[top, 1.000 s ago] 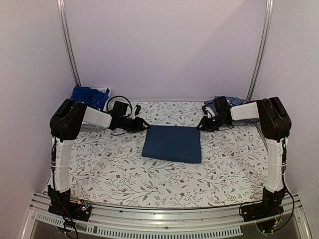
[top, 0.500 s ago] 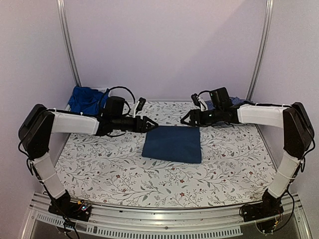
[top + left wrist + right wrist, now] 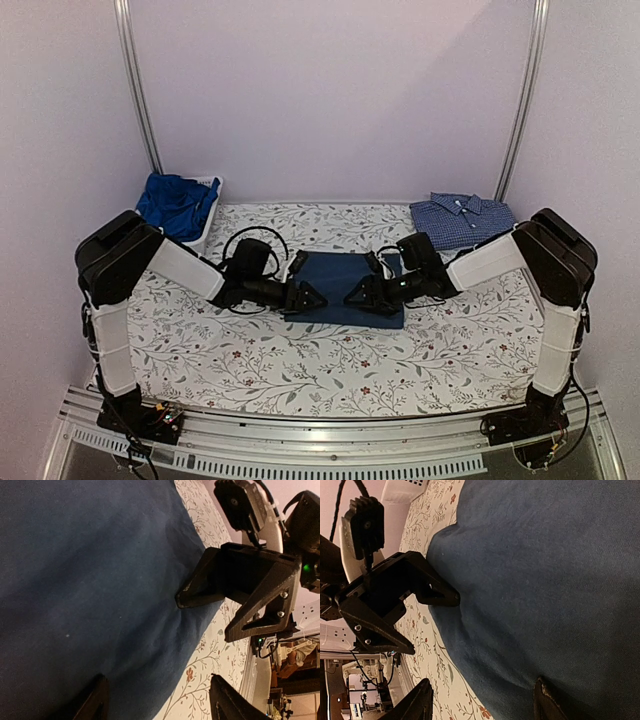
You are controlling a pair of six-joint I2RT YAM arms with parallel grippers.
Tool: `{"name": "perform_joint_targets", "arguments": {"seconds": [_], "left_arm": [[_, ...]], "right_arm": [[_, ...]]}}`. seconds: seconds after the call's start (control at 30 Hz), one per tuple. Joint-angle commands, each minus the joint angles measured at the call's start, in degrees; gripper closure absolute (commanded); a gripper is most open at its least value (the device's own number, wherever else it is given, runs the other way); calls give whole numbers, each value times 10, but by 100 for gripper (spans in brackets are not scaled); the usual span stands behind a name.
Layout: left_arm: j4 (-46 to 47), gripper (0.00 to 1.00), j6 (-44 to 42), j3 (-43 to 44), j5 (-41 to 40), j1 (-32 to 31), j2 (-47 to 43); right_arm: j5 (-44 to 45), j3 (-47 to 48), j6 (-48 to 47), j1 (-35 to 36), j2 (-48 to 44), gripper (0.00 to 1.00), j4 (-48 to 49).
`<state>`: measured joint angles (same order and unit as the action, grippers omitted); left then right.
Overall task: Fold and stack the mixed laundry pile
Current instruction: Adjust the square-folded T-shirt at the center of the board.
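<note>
A folded dark navy T-shirt (image 3: pixel 345 272) lies flat mid-table. Both grippers sit low at its near edge, facing each other tip to tip. My left gripper (image 3: pixel 318 297) is open and straddles that edge (image 3: pixel 160 705): one finger over the navy cloth (image 3: pixel 90 580), the other over the tablecloth. My right gripper (image 3: pixel 352 298) is open likewise (image 3: pixel 482 702), one finger on the T-shirt (image 3: pixel 545 570), the other off it. Nothing is pinched. A blue checked collared shirt (image 3: pixel 462 218) lies folded at the far right. A royal-blue garment (image 3: pixel 175 200) lies heaped at the far left.
The royal-blue garment rests in a white mesh basket (image 3: pixel 212 218) at the far left corner. A floral tablecloth (image 3: pixel 250 360) covers the table. In each wrist view the opposite gripper fills the space just ahead. A metal rail runs along the near edge.
Both arms have swung from the T-shirt's far edge down to its near edge. Both jaws opened wider early in that second. The checked shirt is now uncovered.
</note>
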<state>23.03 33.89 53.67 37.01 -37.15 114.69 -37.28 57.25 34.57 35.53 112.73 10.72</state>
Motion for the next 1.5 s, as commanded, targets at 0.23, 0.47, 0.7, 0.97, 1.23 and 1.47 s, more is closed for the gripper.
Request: {"name": "perform_joint_targets", "arguments": {"seconds": [0.23,0.47,0.7,0.97,1.23,1.47], "left_arm": [[59,29,40,-138,-6,55,-84],[-27,28,-9,-23,-11,28,-120],[-57,42,-7,101,-62,57,-25],[-134,51,-32,207,-139,100,65],[-164,57,-44,274,-154,109,131],[-170,71,-41,315,-136,106,164]], "right_arm": [[-1,-93,-19,-36,-10,33,-7],[-31,-53,-46,-34,-100,33,-19],[-1,6,-11,22,-73,40,-18],[30,104,10,65,33,53,-11],[31,125,12,75,113,59,-12],[30,106,11,77,123,60,-10]]}}
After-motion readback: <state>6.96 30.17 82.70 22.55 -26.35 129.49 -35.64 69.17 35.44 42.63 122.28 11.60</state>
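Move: Both hands start low over the square-folded T-shirt, open fingers on or just above the cloth. The left hand's next thing, the shirt's far left corner, lies about 17 cm ahead, 4 cm to its left and roughly 1 cm lower; the shirt's middle is 4 cm ahead and 9 cm to its right. From the right hand that middle is about 4 cm ahead and 2 cm left, a centimetre or two below, with the plaid shirt some 28 cm ahead and 31 cm right. Leftward first, the left hand skims about 5 cm at cloth height, then arches up and forward, ending some 18 cm ahead and low at the T-shirt's far left corner, turned 20 degrees counter-clockwise, fingers narrowing around the corner. The right hand edges back a little and right-to-left reversed: it drifts 2–3 cm rightward, lifts about 6 cm, swings left and comes down on the near half of the shirt, 7 cm left of its start, fingers partly closed. ##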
